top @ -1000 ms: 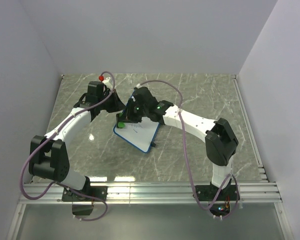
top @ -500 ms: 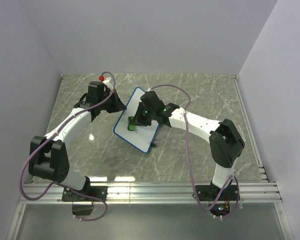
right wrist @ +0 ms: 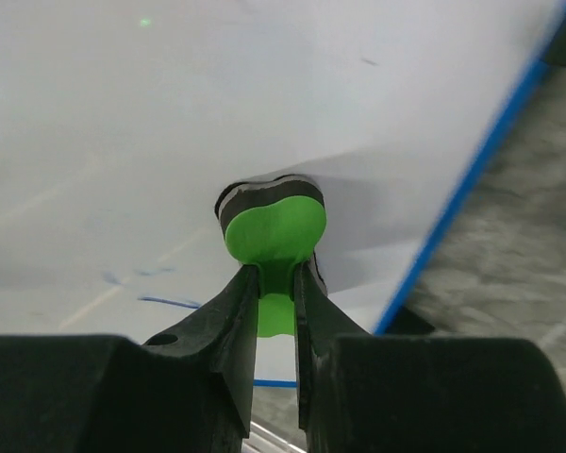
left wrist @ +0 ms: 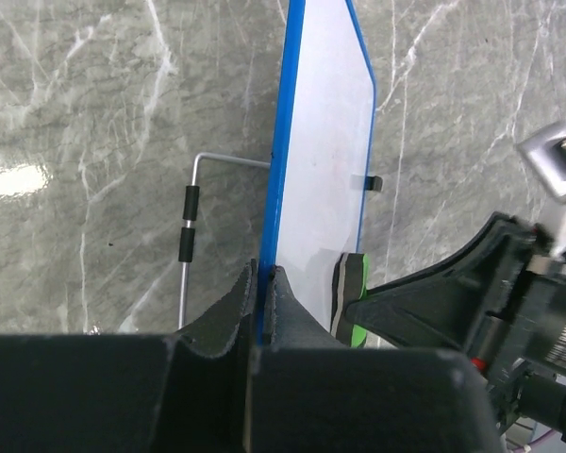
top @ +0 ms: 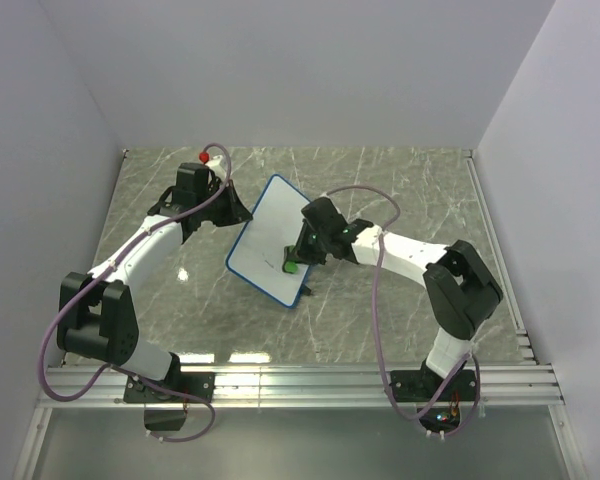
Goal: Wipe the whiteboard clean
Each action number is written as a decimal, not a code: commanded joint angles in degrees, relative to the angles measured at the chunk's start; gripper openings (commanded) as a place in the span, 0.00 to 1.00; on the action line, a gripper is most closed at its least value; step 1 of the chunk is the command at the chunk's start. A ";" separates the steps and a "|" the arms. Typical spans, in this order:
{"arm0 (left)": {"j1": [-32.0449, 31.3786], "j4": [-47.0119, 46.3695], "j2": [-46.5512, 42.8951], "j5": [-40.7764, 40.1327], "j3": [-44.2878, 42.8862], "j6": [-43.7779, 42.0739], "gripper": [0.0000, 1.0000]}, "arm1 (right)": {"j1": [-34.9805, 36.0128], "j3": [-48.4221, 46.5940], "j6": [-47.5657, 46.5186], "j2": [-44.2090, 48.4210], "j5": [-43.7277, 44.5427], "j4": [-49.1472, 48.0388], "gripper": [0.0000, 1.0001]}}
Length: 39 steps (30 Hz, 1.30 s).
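The whiteboard (top: 265, 235), white with a blue rim, stands tilted on the marble table. My left gripper (top: 242, 212) is shut on its left edge; in the left wrist view the blue rim (left wrist: 275, 170) runs straight into the left gripper (left wrist: 262, 276). My right gripper (top: 294, 258) is shut on a green bow-shaped eraser (top: 291, 267), which it presses against the board's lower right part. In the right wrist view the eraser (right wrist: 274, 225) sits flat on the whiteboard (right wrist: 264, 94), pinched in the right gripper (right wrist: 276, 276). Faint blue strokes (right wrist: 165, 302) remain beside it.
A bent metal wire stand with a black sleeve (left wrist: 187, 236) lies behind the board. A red ball (top: 202, 156) sits on the left arm's cable. White walls close in the table, and an aluminium rail (top: 300, 385) runs along the near edge.
The right gripper has swept the eraser from the board's left edge across to its lower right. The dark marks in the middle have faded. The left arm has not moved.
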<state>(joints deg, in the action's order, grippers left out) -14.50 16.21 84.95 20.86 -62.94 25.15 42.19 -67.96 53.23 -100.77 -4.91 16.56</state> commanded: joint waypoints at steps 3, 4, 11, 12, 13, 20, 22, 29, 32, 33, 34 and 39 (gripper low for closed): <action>-1.41 0.85 0.39 0.23 -0.78 0.25 0.00 | 0.69 9.42 0.20 -3.39 4.64 11.04 0.00; -1.41 0.76 0.39 0.23 -0.78 0.25 0.00 | 0.61 10.13 0.12 -3.12 4.30 10.69 0.00; -1.41 0.49 0.57 0.14 -0.52 0.52 0.00 | 1.05 2.94 -0.41 -4.43 3.94 11.39 0.00; -1.41 0.41 0.48 0.14 -0.35 0.60 0.00 | 1.13 1.27 -0.32 -4.96 3.77 11.74 0.00; -1.41 0.32 0.40 0.06 -0.17 0.69 0.00 | 1.22 -2.57 0.03 -5.22 3.59 12.18 0.00; -1.58 -0.47 0.13 -1.00 1.41 1.31 0.00 | 2.89 -24.30 3.45 -9.00 0.08 18.94 0.00; -1.67 -0.65 0.04 -1.17 1.68 1.40 0.00 | 3.68 -31.13 4.33 -9.44 -0.02 20.26 0.00; -1.85 -1.18 0.48 -1.44 1.77 2.19 0.00 | 4.83 -38.74 5.22 -11.90 -1.25 21.94 0.00; -1.93 -1.00 0.31 -1.61 1.33 2.27 0.00 | 4.83 -32.60 5.13 -10.68 -1.07 20.54 0.00; -1.93 -1.00 0.31 -1.61 1.24 2.10 0.00 | 4.83 -30.41 5.04 -9.37 -0.81 19.84 0.00; -1.93 -0.74 0.48 -1.70 1.06 2.10 0.00 | 4.83 -26.04 4.86 -8.66 -0.54 19.31 0.00; -1.93 -0.91 0.48 -1.61 1.33 2.19 0.00 | 4.83 -14.41 3.72 -6.02 1.65 16.41 0.00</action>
<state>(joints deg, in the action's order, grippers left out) -15.07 14.02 84.97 18.48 -62.08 26.30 46.61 -87.44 57.76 -108.14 -5.39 33.54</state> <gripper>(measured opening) 0.025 0.225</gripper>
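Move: The right hand grips the eraser against the sloping whiteboard, with the last blue pen strokes about 5 cm to its left, level fore and aft and some 3 cm higher up the slope. The left gripper, pinching the board's left edge, is roughly 10 cm ahead, 10 cm left and 8 cm above; the black clip lies about 7 cm back, 3 cm right and 5 cm lower. From the left hand those strokes are some 10 cm back, 5 cm right and 6 cm below. Keeping its grip on the eraser, the right hand wipes down the whiteboard's slope to the right and back by about 5 cm, pauses briefly there with the wrist tipping some 15 degrees, then sweeps far up and to the left, roughly 20 cm with a little forward in it and the wrist tilting back. It then turns and comes down again, to the right and back, by about 10 cm, bringing the eraser onto the area of the last strokes, while the left hand stays nearly still and keeps the board's left edge pinched to hold it against the wiping. ##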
